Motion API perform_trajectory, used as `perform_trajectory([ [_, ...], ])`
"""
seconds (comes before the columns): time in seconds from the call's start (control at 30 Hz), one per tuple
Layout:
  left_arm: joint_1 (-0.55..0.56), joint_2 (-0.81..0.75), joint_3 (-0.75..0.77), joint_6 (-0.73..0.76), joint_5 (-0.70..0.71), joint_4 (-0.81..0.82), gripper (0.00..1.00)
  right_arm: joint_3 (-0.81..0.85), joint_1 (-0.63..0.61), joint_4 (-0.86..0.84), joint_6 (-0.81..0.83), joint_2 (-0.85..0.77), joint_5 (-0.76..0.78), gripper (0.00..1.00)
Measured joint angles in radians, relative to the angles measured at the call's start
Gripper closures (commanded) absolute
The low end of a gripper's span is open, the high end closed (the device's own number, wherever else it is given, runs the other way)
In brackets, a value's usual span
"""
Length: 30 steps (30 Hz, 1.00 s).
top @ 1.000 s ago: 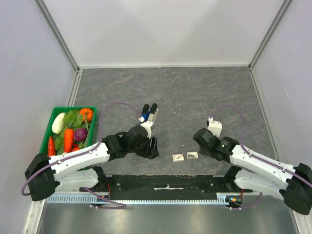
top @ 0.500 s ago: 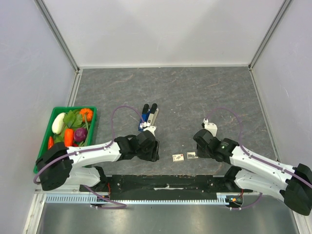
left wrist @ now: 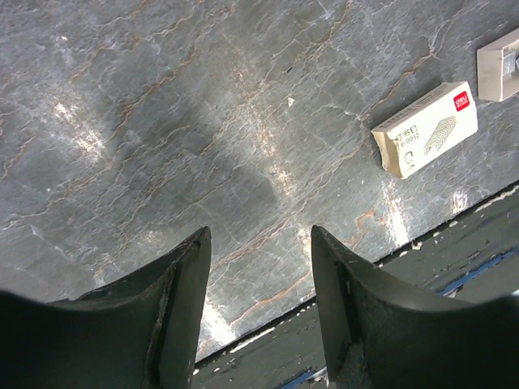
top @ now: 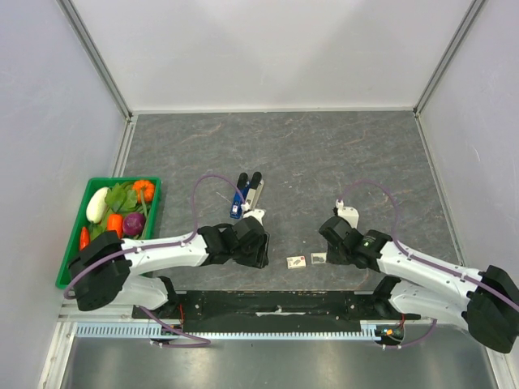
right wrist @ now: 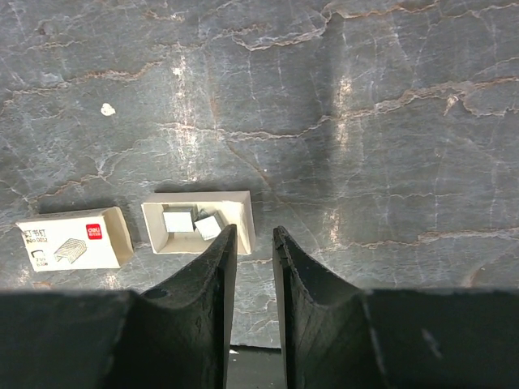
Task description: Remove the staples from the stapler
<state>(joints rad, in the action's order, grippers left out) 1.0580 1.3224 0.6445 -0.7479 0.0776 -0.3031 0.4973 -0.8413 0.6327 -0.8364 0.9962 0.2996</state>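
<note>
The blue and black stapler (top: pixel 247 192) lies on the grey table, left of centre, with nothing holding it. My left gripper (top: pixel 259 254) is below it near the front edge; in the left wrist view it (left wrist: pixel 259 235) is open and empty over bare table. My right gripper (top: pixel 331 248) hangs just right of the small open staple tray (top: pixel 319 258). In the right wrist view its jaws (right wrist: pixel 255 231) stand close with a narrow gap and hold nothing. The tray (right wrist: pixel 241 220) holds two staple blocks (right wrist: pixel 186 222).
The staple box sleeve (top: pixel 295 262) lies left of the tray; it also shows in the wrist views (left wrist: pixel 424 130) (right wrist: pixel 73 237). A green basket (top: pixel 73 223) of toy vegetables stands at the left edge. The black front rail (top: pixel 276 304) runs along the near edge.
My left gripper has come down closer to the table. My right gripper has shifted slightly left and nearer to the tray.
</note>
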Motion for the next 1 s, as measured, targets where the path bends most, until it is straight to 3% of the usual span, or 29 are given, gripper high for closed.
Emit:
perform_trajectory([
  [0.57,0.01,0.053,0.018,0.0,-0.001,0.03,0.41,0.0,0.0,-0.039,-0.001,0.069,-0.011,0.76],
  [0.87,0.011,0.069,0.029,0.0,-0.002,0.041,0.41,-0.002,0.0,-0.05,-0.008,0.089,-0.011,1.0],
  [1.0,0.013,0.097,0.041,0.0,-0.008,0.056,0.42,-0.002,0.0,-0.054,-0.008,0.095,-0.01,1.0],
])
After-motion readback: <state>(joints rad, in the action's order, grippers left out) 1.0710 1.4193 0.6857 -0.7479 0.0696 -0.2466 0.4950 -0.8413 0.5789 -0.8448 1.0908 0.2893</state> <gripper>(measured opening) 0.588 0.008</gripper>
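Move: The open staple tray, holding the loose staple blocks, lies just left of the right hand: its middle is about 3 cm to the left, level fore and aft, and some 2 cm below the fingertips, which straddle its right end wall. The closed staple box is about 9 cm left of the right hand and 1 cm back. From the left hand, the tray lies roughly 15 cm to the right, 1 cm ahead and 3 cm below. Straight down by about 1.5 cm, the right hand sinks onto the right end of the open tray, its wrist tipping only a couple of degrees. Its part-open fingers shut completely, one inside and one outside, pinching the thin end wall. The left hand, fingers open, drifts about 2 cm to its right towards the closed staple box. ##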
